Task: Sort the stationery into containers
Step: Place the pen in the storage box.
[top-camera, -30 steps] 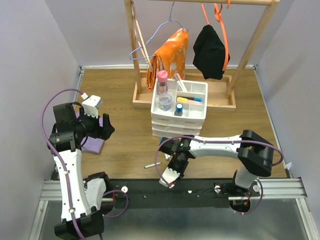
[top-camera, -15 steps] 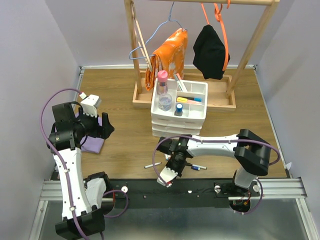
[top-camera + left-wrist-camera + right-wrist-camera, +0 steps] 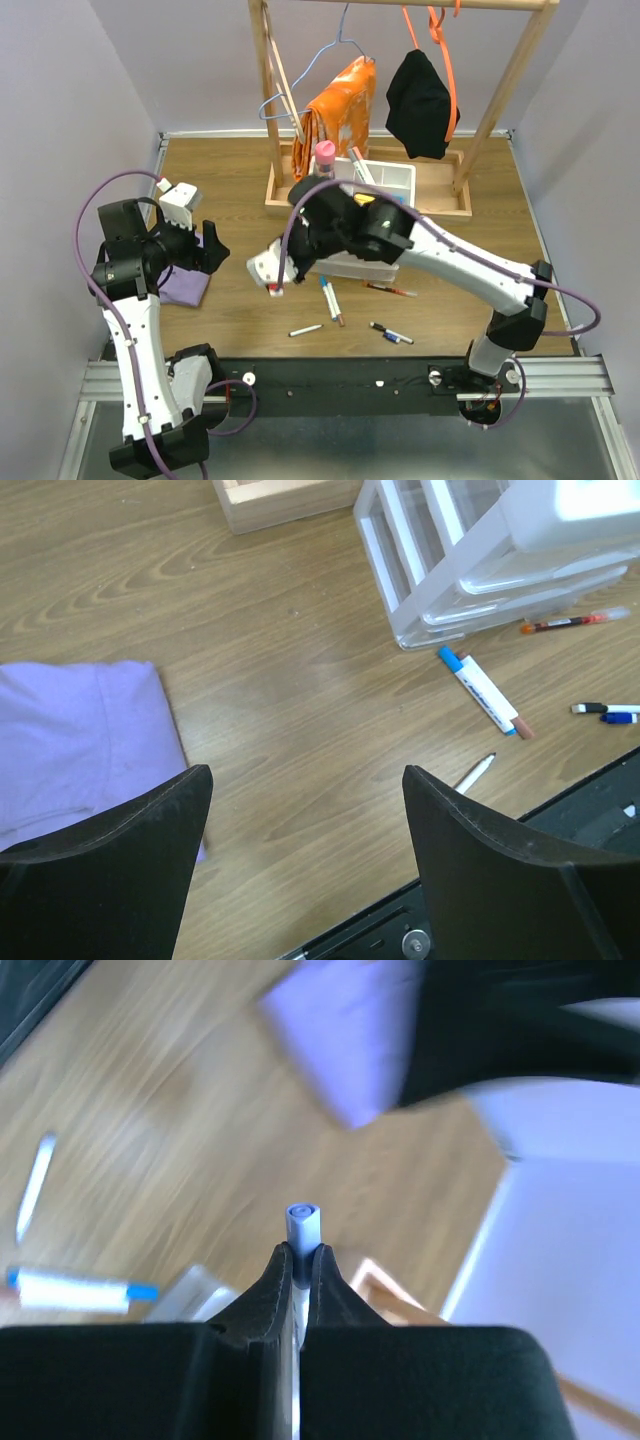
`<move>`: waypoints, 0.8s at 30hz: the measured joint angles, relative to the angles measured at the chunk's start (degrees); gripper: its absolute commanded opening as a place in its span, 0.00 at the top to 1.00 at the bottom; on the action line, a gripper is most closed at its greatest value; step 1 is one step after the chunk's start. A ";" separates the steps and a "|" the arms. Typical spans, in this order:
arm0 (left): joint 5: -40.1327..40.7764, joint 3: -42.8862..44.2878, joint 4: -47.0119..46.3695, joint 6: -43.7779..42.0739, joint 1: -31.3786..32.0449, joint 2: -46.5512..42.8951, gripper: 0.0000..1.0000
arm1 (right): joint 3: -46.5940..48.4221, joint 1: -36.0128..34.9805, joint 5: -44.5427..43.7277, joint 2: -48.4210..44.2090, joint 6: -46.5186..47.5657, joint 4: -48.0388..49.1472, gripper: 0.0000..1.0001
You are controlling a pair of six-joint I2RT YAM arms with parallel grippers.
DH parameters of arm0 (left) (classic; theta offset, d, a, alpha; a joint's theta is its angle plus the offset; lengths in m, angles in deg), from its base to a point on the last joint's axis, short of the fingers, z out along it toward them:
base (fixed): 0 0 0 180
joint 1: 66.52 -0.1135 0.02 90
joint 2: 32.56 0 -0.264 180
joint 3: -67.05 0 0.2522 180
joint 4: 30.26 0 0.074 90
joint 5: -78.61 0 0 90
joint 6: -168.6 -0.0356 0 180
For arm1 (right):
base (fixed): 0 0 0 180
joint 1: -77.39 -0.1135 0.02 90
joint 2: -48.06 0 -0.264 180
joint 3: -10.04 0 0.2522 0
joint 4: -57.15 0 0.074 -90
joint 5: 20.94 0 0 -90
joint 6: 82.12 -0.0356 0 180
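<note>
My right gripper (image 3: 303, 1248) is shut on a thin white pen with a blue cap (image 3: 304, 1224), which pokes out past the fingertips. From above, the right wrist (image 3: 330, 225) hangs over the front left of the white divided tray (image 3: 392, 180) and hides part of it. A pink-capped bottle (image 3: 324, 155) and a few pens (image 3: 360, 166) stand in the tray. On the wood lie a blue-and-white marker (image 3: 331, 300), a white pen (image 3: 306, 329), a red pen (image 3: 390, 290) and a black pen (image 3: 392, 334). My left gripper (image 3: 305, 810) is open and empty, above the table.
A purple cloth (image 3: 185, 285) lies under the left arm. The wooden clothes rack's base (image 3: 290, 195) stands behind the tray, with an orange garment (image 3: 340, 105) and a black one (image 3: 420, 100) hanging over it. A black rail (image 3: 340, 375) runs along the near edge.
The right arm rose from the near table edge and swung up and left to the tray's front, its jaws closing on the blue-capped pen. Pens it hid now show. The left arm barely moved.
</note>
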 measured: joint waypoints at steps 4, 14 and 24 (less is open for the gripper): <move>-1.29 0.17 -0.07 -0.04 0.00 0.76 0.14 | 13.68 2.78 3.56 -2.38 -16.52 3.34 0.99; -4.13 2.25 -0.79 3.32 0.11 4.20 0.14 | -2.58 21.24 2.47 -19.28 -45.22 25.73 0.99; -4.68 5.05 -2.36 6.32 0.87 5.01 0.14 | -16.15 32.30 1.62 -18.62 -53.99 37.51 0.99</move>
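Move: The storage box that the pen in the right hand is bound for has its middle about 16 cm ahead of that hand, 16 cm to its right and 16 cm lower. The bottle in its tray is 16 cm ahead, 9 cm right; the loose upright markers, some 22 cm ahead, 17 cm right. The marker pair on the table lies 10 cm right, 2 cm back, 25 cm down. From the left hand the box is 12 cm ahead, 29 cm right. Still pinching the pen, the right hand swings up some 20 cm, then forward and to its right over the storage box, sinking about 7 cm at the end beside the bottle's pink lid; net travel is some 17 cm forward and 14 cm right. The wrist rolls its left side up and turns clockwise, about 50 degrees. The empty, open left hand rises about 3 cm. ##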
